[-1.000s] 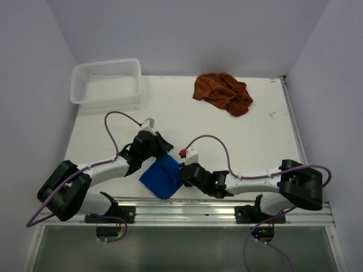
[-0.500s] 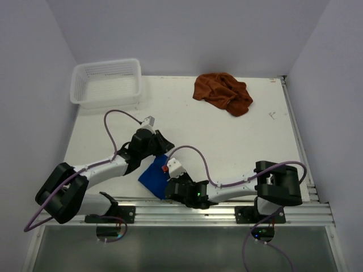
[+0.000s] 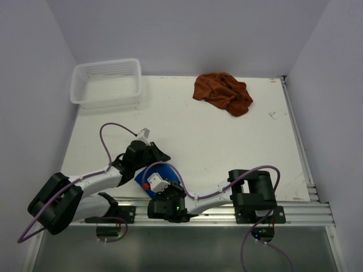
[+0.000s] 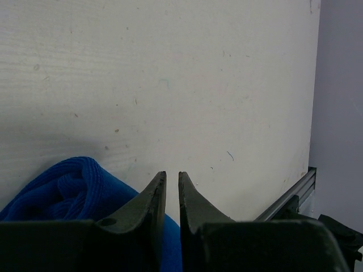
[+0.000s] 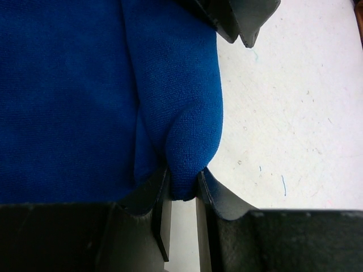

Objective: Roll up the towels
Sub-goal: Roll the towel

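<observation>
The blue towel [image 3: 168, 171] lies partly folded near the table's front edge, mostly hidden under both grippers. My right gripper [image 3: 164, 185] [image 5: 184, 173] is shut on a rounded fold of the blue towel [image 5: 85, 85]. Just behind the fold, my left gripper [image 3: 158, 158] [image 4: 172, 173] has its fingers only a slit apart, with bare table showing between the tips. The blue towel [image 4: 62, 192] lies under its left finger. A tip of the left fingers [image 5: 235, 20] shows at the top of the right wrist view. The rust-brown towel [image 3: 222, 93] lies crumpled at the back.
A white mesh basket [image 3: 105, 83] stands at the back left corner. The metal rail [image 3: 227, 204] runs along the front edge, right beside the blue towel. Purple cables loop over both arms.
My right arm has swung left along the front edge with the blue towel's fold. My left gripper has drawn back toward the front.
</observation>
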Robot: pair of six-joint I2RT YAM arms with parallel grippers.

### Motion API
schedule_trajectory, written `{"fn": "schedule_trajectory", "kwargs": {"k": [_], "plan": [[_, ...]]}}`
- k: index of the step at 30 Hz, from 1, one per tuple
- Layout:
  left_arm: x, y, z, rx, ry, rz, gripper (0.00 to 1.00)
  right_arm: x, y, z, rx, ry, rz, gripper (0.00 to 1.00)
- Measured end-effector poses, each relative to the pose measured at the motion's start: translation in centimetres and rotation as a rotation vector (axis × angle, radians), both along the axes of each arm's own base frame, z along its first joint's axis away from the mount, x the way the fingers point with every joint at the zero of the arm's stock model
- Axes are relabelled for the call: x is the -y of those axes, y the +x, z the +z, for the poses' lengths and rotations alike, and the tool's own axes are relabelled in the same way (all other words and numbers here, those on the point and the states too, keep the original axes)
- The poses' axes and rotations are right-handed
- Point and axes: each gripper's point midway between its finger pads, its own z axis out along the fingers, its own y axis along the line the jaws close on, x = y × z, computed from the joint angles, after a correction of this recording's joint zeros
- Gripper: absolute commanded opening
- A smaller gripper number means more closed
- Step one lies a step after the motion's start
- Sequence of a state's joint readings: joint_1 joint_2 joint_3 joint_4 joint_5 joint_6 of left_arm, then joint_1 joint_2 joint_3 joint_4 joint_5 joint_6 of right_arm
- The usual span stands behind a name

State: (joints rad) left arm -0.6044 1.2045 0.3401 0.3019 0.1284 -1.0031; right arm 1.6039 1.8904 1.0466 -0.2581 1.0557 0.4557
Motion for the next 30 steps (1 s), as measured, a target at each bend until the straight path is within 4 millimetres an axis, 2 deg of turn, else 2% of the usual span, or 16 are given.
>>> {"fn": "schedule_trajectory", "kwargs": {"k": [4,7,8,10,13,14,16,19,25,27,30], "plan": [[-0.3,-0.5,0.0,0.009,-0.017,0.005,0.18,0.0,-0.1,0.0,0.005,-0.024,0.003,0.00],[-0.5,-0.9,-0.5,0.004,-0.014,0.006,0.18,-0.2,-0.2,0.1,0.011,-0.044,0.007,0.12],[-0.6,-1.0,-0.8,0.001,-0.011,0.006,0.18,-0.2,-0.3,0.1,0.011,-0.047,0.010,0.22],[-0.8,-1.2,-1.2,-0.004,-0.007,0.008,0.18,-0.3,-0.4,0.1,0.009,-0.052,0.017,0.35],[-1.0,-1.4,-1.4,-0.002,-0.004,0.010,0.18,-0.3,-0.7,0.1,-0.014,-0.045,0.026,0.45],[-1.0,-1.4,-1.5,-0.002,-0.003,0.010,0.17,-0.2,-0.9,0.2,-0.030,-0.034,0.032,0.53],[-1.1,-1.5,-1.6,0.002,-0.004,0.013,0.17,-0.2,-1.3,0.8,-0.064,-0.002,0.045,0.58],[-1.3,-1.6,-1.9,0.010,-0.005,0.019,0.16,-0.1,-2.0,2.6,-0.124,0.084,0.065,0.63],[-1.5,-1.6,-2.0,0.020,-0.007,0.026,0.16,0.3,-2.7,5.7,-0.237,0.297,0.098,0.65],[-1.5,-1.6,-1.9,0.024,-0.008,0.028,0.16,1.2,-2.1,6.1,-0.298,0.388,0.088,0.65],[-1.6,-1.7,-1.9,0.025,-0.008,0.030,0.16,3.0,0.4,5.9,-0.395,0.557,0.019,0.66]]}}
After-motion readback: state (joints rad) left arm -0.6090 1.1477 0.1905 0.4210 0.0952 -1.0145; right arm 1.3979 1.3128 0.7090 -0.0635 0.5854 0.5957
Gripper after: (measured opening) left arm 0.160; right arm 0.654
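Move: Pinched in the right fingers is the near end of the blue towel's roll; the bundle's middle lies about 6 cm to this hand's left, 3 cm ahead and about 1 cm lower. The table's near edge runs some 6 cm straight back from the hand and 3 cm below. From the left hand, whose nearly shut fingers lie across the roll's far part, the blue towel's middle is about 7 cm back, 5 cm left and 2 cm below. Easing back barely half a centimetre with the roll's near end still pinched, the right hand then opens wide, comes free and lifts about 6 cm while drawing back, before swinging forward and right, rolling its left side up and tipping down some 40 degrees in all. The left hand sinks about 2 cm while edging back and left, its narrow-set fingers still across the roll. ##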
